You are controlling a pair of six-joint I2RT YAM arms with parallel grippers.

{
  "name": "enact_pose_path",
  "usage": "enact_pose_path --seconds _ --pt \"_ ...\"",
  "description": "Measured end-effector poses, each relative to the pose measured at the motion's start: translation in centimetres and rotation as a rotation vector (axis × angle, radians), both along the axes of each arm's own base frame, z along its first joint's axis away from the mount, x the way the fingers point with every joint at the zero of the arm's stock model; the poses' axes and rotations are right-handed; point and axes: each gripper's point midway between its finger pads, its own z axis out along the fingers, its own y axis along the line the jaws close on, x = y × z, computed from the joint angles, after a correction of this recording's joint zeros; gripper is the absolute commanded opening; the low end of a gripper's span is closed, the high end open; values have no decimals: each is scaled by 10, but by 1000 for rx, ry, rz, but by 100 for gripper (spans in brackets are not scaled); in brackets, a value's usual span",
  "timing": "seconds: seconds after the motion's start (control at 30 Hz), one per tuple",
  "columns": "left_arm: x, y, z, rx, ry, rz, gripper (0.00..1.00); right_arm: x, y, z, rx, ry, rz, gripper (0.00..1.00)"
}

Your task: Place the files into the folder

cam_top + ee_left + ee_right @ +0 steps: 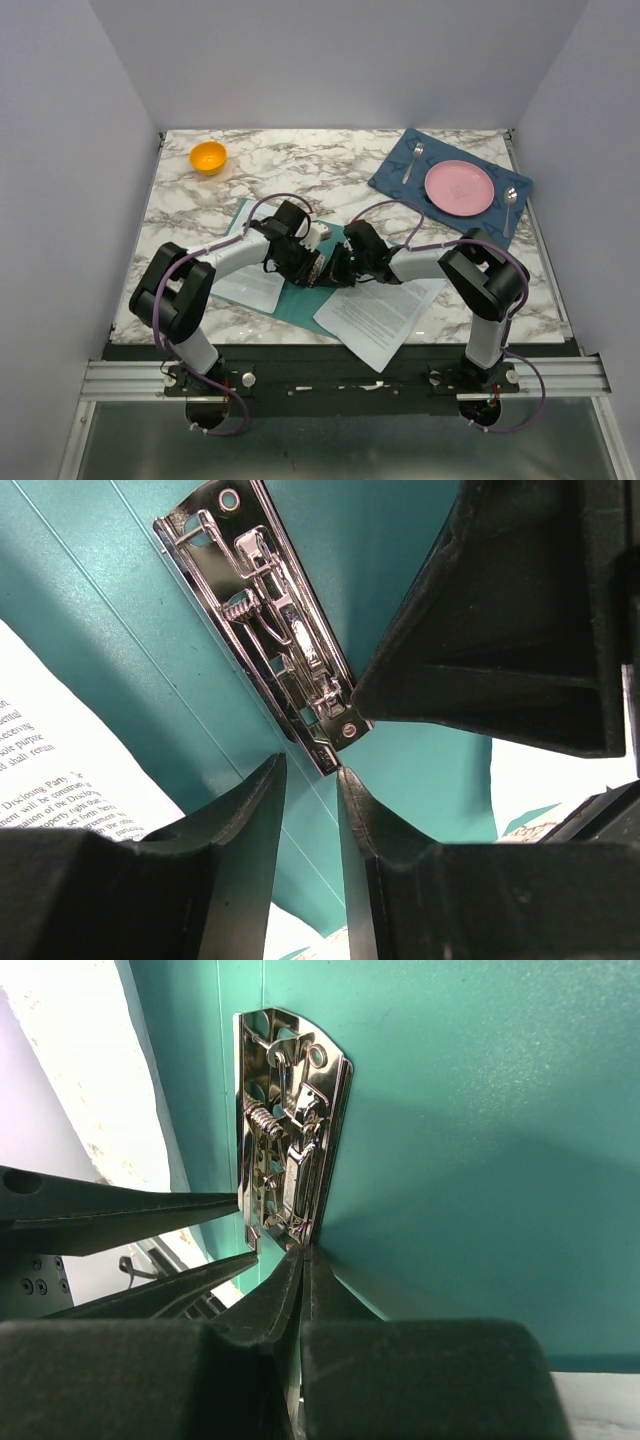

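Note:
The teal folder (300,298) lies open on the marble table, its chrome clip (270,620) bare on the green inside. One of the files (248,285) rests on the folder's left half, and another printed sheet (380,315) lies at its right edge toward the front. Both grippers meet over the clip. My left gripper (311,768) is open at the clip's near end, the end tab between its fingertips. My right gripper (303,1252) is shut, its tips pressed against the end of the clip (290,1150). Whether the tips pinch any part of the clip is hidden.
An orange bowl (208,157) sits at the back left. At the back right a dark blue placemat (395,178) carries a pink plate (459,187), a fork (411,160) and a spoon (510,205). White walls close in three sides.

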Motion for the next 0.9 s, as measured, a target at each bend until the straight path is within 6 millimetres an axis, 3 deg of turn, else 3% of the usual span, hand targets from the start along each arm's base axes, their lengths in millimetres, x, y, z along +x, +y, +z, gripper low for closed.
enact_pose_path --seconds 0.17,0.2,0.33,0.9 --pt "0 0 0 -1 1 2 30 0 0 0 2 -1 0 9" --pt "0 0 0 -1 2 4 21 0 0 0 2 -1 0 9" --pt "-1 -2 0 5 11 0 6 0 0 0 3 -2 0 9" --pt "-1 -4 -5 59 -2 -15 5 -1 -1 0 2 -2 1 8"
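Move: The left hand's parted fingertips already straddle the small lever at the near end of the metal clip; the clip's middle is about 4 cm ahead, 2 cm to the right and 2 cm below. The left page's middle lies roughly 8 cm ahead and 13 cm to the left, the right page's 18 cm to the right and 4 cm back. From the right hand, whose tips are at the clip's near corner, the clip's middle is 4 cm ahead and 1 cm left. The left fingers close from some two fifths open to nearly shut, pinching the lever at the near end of the metal clip between their tips. The hand otherwise stays put, easing only about half a centimetre to the right and down with a slight roll. The right hand holds still, its almost closed tips still against the clip's near right corner. ##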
